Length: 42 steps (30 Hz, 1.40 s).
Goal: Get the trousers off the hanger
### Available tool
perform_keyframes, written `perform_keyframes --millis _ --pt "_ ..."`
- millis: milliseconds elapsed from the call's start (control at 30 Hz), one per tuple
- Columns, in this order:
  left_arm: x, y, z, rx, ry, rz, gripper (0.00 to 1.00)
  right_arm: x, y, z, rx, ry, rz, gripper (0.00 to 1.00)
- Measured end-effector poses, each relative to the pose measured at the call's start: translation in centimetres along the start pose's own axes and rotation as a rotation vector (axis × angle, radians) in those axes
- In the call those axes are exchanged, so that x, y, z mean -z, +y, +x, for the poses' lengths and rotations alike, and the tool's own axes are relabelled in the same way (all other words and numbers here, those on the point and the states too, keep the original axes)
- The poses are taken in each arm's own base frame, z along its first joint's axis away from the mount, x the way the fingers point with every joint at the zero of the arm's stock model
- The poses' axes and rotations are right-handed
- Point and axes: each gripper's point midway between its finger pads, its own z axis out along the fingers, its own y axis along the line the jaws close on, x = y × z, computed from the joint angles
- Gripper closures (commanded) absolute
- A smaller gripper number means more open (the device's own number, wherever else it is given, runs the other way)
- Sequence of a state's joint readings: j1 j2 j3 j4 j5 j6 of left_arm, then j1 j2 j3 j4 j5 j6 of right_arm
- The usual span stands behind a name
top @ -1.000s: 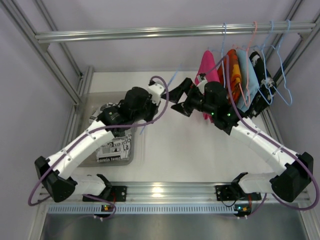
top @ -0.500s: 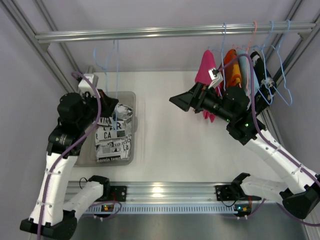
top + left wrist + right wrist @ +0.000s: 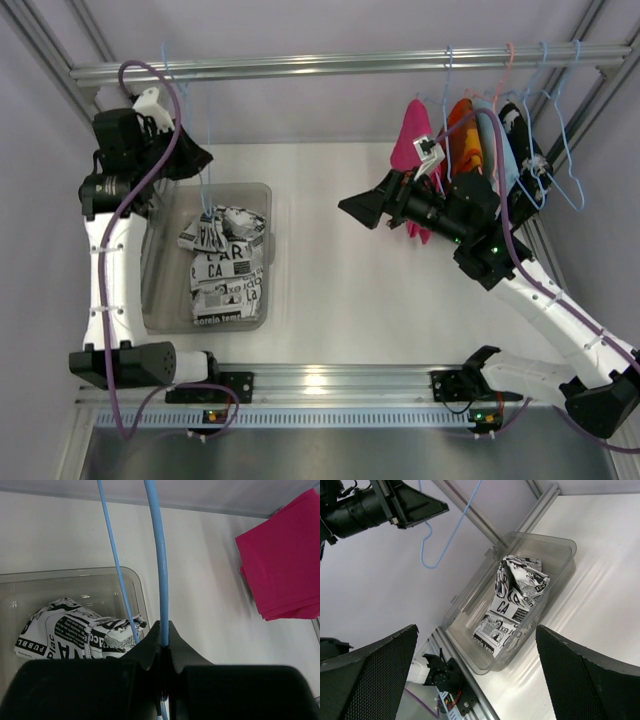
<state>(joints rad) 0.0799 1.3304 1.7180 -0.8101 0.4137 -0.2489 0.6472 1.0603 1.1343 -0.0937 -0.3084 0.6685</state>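
Note:
The trousers (image 3: pixel 225 262), white with black newspaper print, lie crumpled in a clear plastic bin (image 3: pixel 158 300) at the left. They also show in the left wrist view (image 3: pixel 75 635) and the right wrist view (image 3: pixel 517 600). The light-blue wire hanger (image 3: pixel 208 170) is bare. My left gripper (image 3: pixel 190 160) is shut on its wire (image 3: pixel 161 580), high at the back left near the rail. Its rounded lower corner shows in the right wrist view (image 3: pixel 432 550). My right gripper (image 3: pixel 360 207) is open and empty above the table's middle, and faces the bin.
A metal rail (image 3: pixel 330 65) crosses the back. At its right end hang a pink garment (image 3: pixel 415 150), an orange patterned one (image 3: pixel 465 140), a light-blue one and several wire hangers. Frame posts stand at both sides. The pink garment also shows in the left wrist view (image 3: pixel 285 560).
My left arm has swung from the table's middle to the back left and up, carrying the bare hanger. My right gripper has drawn back to the right. The trousers stayed in the bin.

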Motion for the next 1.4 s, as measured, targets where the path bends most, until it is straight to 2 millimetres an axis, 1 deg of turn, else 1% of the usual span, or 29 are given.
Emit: perform_keyframes --millis 100,167,267,367,433,467,500,533,567,633,667,767,833,900,1033,1100,1200,1267,1300,1333,1400 --pt "-0.8 0.6 -0.7 -0.015 0.012 -0.011 1.0 0.1 0.0 0.0 0.006 0.0 -0.002 0.0" --pt "-1.3 1.3 -0.5 -0.017 0.03 -0.026 1.0 0.2 0.1 -0.1 0.01 -0.003 -0.005 0.01" --pt "-2.0 2.2 0.6 -0.008 0.075 -0.047 1.0 0.3 0.3 -0.2 0.016 -0.005 -0.009 0.01" --pt "-2.6 3.1 2.6 0.003 0.134 -0.063 1.0 0.4 0.4 -0.2 0.018 -0.005 -0.013 0.0" --pt "-3.1 3.5 2.7 -0.01 0.126 -0.061 1.0 0.4 0.4 -0.2 0.017 -0.004 -0.013 0.01" --pt "-3.2 3.6 2.8 -0.016 0.124 -0.061 0.96 0.4 0.4 -0.1 0.017 -0.004 -0.013 0.0" --pt "-3.3 3.7 2.8 -0.024 0.119 -0.059 0.91 0.4 0.4 -0.1 0.017 -0.003 -0.014 0.0" --pt "-3.5 3.7 2.8 -0.032 0.114 -0.057 0.7 0.4 0.4 -0.1 0.017 -0.004 -0.014 0.01" --pt "-3.5 3.8 3.0 -0.038 0.118 -0.058 0.56 0.4 0.4 -0.1 0.018 -0.002 -0.016 0.01" --pt "-3.2 4.1 4.2 -0.032 0.155 -0.064 0.3 0.4 0.4 -0.1 0.018 -0.002 -0.016 0.0" --pt "-3.1 4.1 4.7 -0.027 0.168 -0.063 0.01 0.4 0.4 -0.1 0.021 -0.002 -0.016 0.0" --pt "-2.4 3.9 5.4 -0.032 0.178 -0.061 0.01 0.4 0.3 -0.1 0.038 -0.002 -0.016 0.0" --pt "-1.1 3.1 4.9 -0.047 0.145 -0.055 0.01 0.4 0.3 -0.1 0.064 -0.003 -0.017 0.0" --pt "0.7 2.1 3.9 -0.071 0.091 -0.046 0.01 0.6 0.2 -0.3 0.099 -0.008 -0.016 0.01" --pt "6.0 -0.8 2.0 -0.137 -0.052 -0.021 0.01 1.6 0.7 -1.2 0.203 -0.035 -0.017 0.0" --pt "8.4 -2.6 1.4 -0.185 -0.101 0.019 0.01 2.4 1.1 -2.2 0.26 -0.064 -0.013 0.0" --pt "10.9 -4.8 1.2 -0.25 -0.132 0.086 0.01 4.0 1.8 -3.9 0.335 -0.118 -0.002 0.01" --pt "11.4 -5.2 1.3 -0.289 -0.127 0.105 0.01 5.3 1.7 -5.6 0.376 -0.168 0.031 0.0" --pt "11.2 -5.0 1.5 -0.301 -0.112 0.104 0.01 6.0 1.3 -6.5 0.392 -0.196 0.061 0.01" --pt "10.9 -4.8 1.8 -0.305 -0.092 0.101 0.01 6.8 0.9 -7.4 0.409 -0.225 0.089 0.01" --pt "9.6 -4.3 2.4 -0.315 -0.04 0.099 0.01 8.4 0.0 -9.0 0.435 -0.282 0.156 0.01"
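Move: The left hand, shut on the empty blue hanger, has the rail about 10 cm ahead, 1 cm left and 11 cm above; the bin's middle lies some 5 cm back, 6 cm left and 36 cm down, with the black-and-white trousers in it 6 cm back and 3 cm left. The open right hand has the pink trousers' hanger roughly 19 cm ahead and 15 cm right, at its own height, the pink trousers 17 cm ahead, 13 cm right and 14 cm lower, and the orange trousers 18 cm ahead, 22 cm right and equally low. The left hand eases about 2 cm forward, then lowers the held hanger some 7 cm to set its hook over the left end of the rail, opens wide to let go, and draws back and up about 12 cm each way, clear of the hanger, before sinking slightly. The right hand, fingers wide open, almost stays in place until the left is backing off, then swings about 10 cm to the right and 7 cm up towards the pink trousers' hanger, turning some 15 degrees clockwise to face more forward. ##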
